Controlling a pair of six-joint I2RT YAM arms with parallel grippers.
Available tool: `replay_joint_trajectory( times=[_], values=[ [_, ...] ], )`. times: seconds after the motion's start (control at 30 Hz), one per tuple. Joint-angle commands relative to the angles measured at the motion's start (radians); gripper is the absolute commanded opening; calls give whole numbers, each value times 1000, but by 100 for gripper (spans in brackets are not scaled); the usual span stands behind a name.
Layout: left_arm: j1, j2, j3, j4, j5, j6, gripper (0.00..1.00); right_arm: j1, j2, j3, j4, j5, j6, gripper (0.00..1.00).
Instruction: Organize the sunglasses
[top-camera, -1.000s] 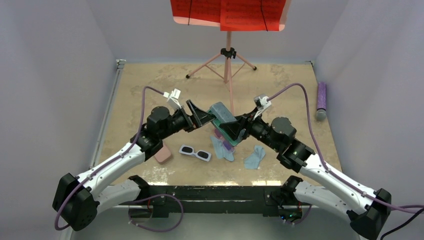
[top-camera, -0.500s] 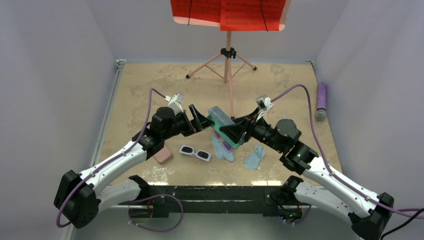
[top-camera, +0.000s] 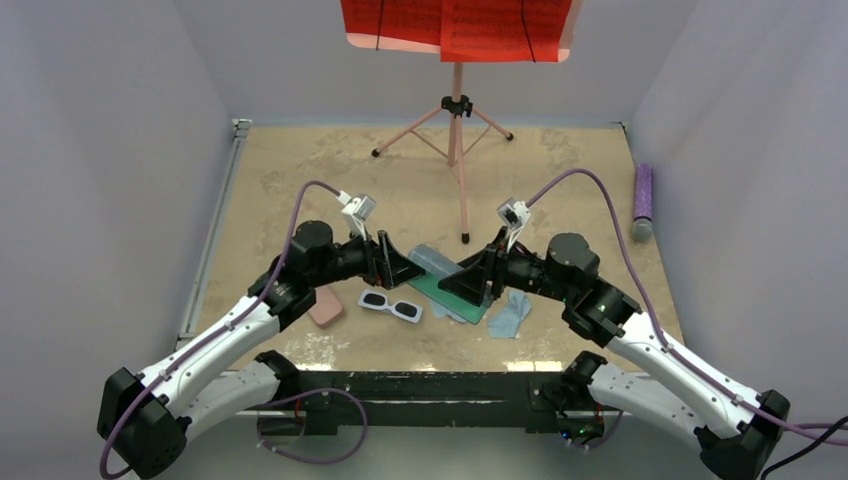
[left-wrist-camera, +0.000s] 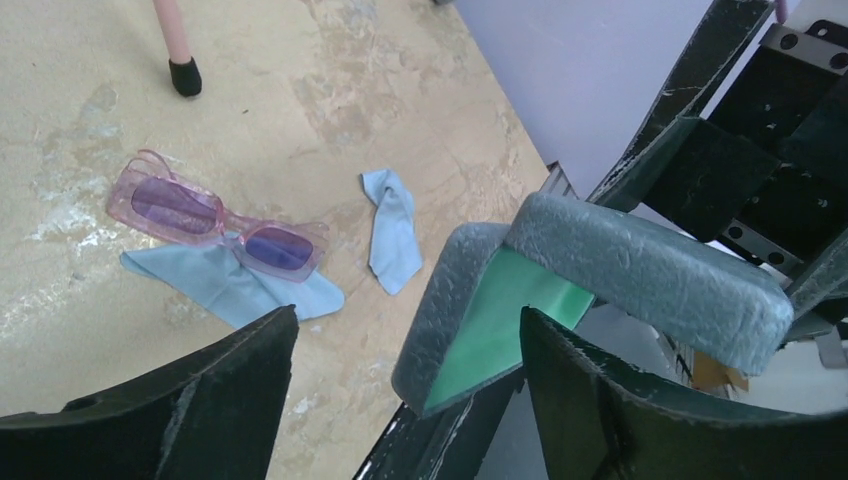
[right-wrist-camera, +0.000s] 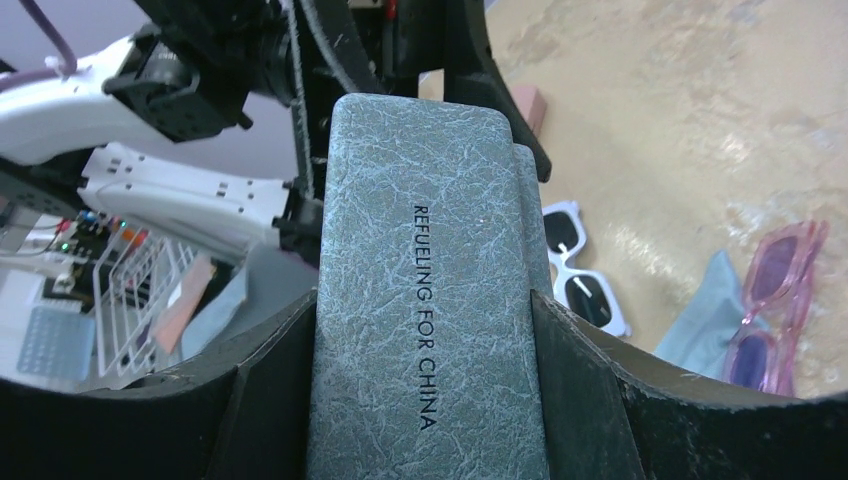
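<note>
The white sunglasses (top-camera: 390, 305) (right-wrist-camera: 580, 270) lie on the table in front of the left gripper. In the wrist views the pink-purple sunglasses (left-wrist-camera: 215, 215) (right-wrist-camera: 775, 310) rest on a light blue cloth (left-wrist-camera: 230, 285); the top view hides them. My right gripper (top-camera: 470, 285) (right-wrist-camera: 430, 400) is shut on the grey-blue case (right-wrist-camera: 430, 300), which hangs open well above the table and shows its green lining (top-camera: 455, 293) (left-wrist-camera: 500, 320). My left gripper (top-camera: 400, 270) (left-wrist-camera: 410, 390) is open. The edge of the case's flap (left-wrist-camera: 450, 300) lies between its fingers and touches neither.
A pink case (top-camera: 325, 307) lies left of the white sunglasses. A second blue cloth (top-camera: 510, 315) (left-wrist-camera: 390, 230) is crumpled under the right wrist. A pink music stand (top-camera: 457, 120) rises at the back, and a purple cylinder (top-camera: 642, 200) lies by the right wall.
Both grippers have come toward me, and the open case has come with them, still in mid-air. The left jaws have narrowed a little.
</note>
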Motion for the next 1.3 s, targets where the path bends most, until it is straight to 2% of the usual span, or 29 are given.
replay_joint_trajectory(
  times=[0.0,0.1,0.33,0.37,0.4,0.43,0.47,0.53,0.67,0.83,0.9,1.0,1.1,1.27],
  values=[
    [2,8,66,-79,42,98,81,-9,-18,22,26,-122,25,0],
    [1,13,62,-55,83,110,70,-10,-26,3,76,-120,53,0],
    [2,46,54,-9,84,95,22,-11,-4,-9,108,-114,93,0],
    [1,46,54,-16,66,88,14,-11,-2,-8,97,-93,93,8],
    [2,47,55,-28,36,82,8,-11,-3,-3,81,-69,90,27],
    [2,43,56,-64,-9,69,0,-11,-7,1,61,-36,88,54],
    [2,40,60,-98,-63,54,0,-11,-16,6,36,4,87,78],
    [2,40,65,-154,-152,30,0,-11,-41,4,8,76,80,85],
    [40,68,57,-203,-238,-48,0,-11,-117,-14,-18,180,10,89],
    [232,129,2,-154,-224,-135,0,-11,-207,-51,-114,416,-52,91],
    [287,169,5,-144,-249,-138,0,-11,-232,-78,-122,449,-55,92],
    [400,264,27,-117,-150,-145,0,-11,-254,-112,-127,465,-49,92],
    [483,360,37,-64,-111,-134,0,-12,-267,-137,-126,494,-50,91],
    [508,539,92,-57,-12,-78,0,-11,-272,-144,-122,502,-70,92]
  ],
)
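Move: The open grey glasses case, held by the right hand, has its middle about 7 cm to the left hand's right, 2 cm back and 2 cm above; its near end is almost at the fingertips. On the table some 20 cm below the left hand, the white sunglasses lie 5 cm left and level with it, the purple-lensed sunglasses 9 cm right and 7 cm ahead. From the right hand, the case's middle is 4 cm left, level fore-and-aft, and 4 cm below. The left hand draws back slightly as its fingers close from nearly wide open, pinching the left end of the case's lower half, then sweeps it left, forward and down, roughly 15 cm each, turning counter-clockwise and tipping fingers down. Once that grip is made, the right hand opens to let go and withdraws about 8 cm right and some 5 cm forward, rising briefly before sinking, turning clockwise some 25 degrees. ##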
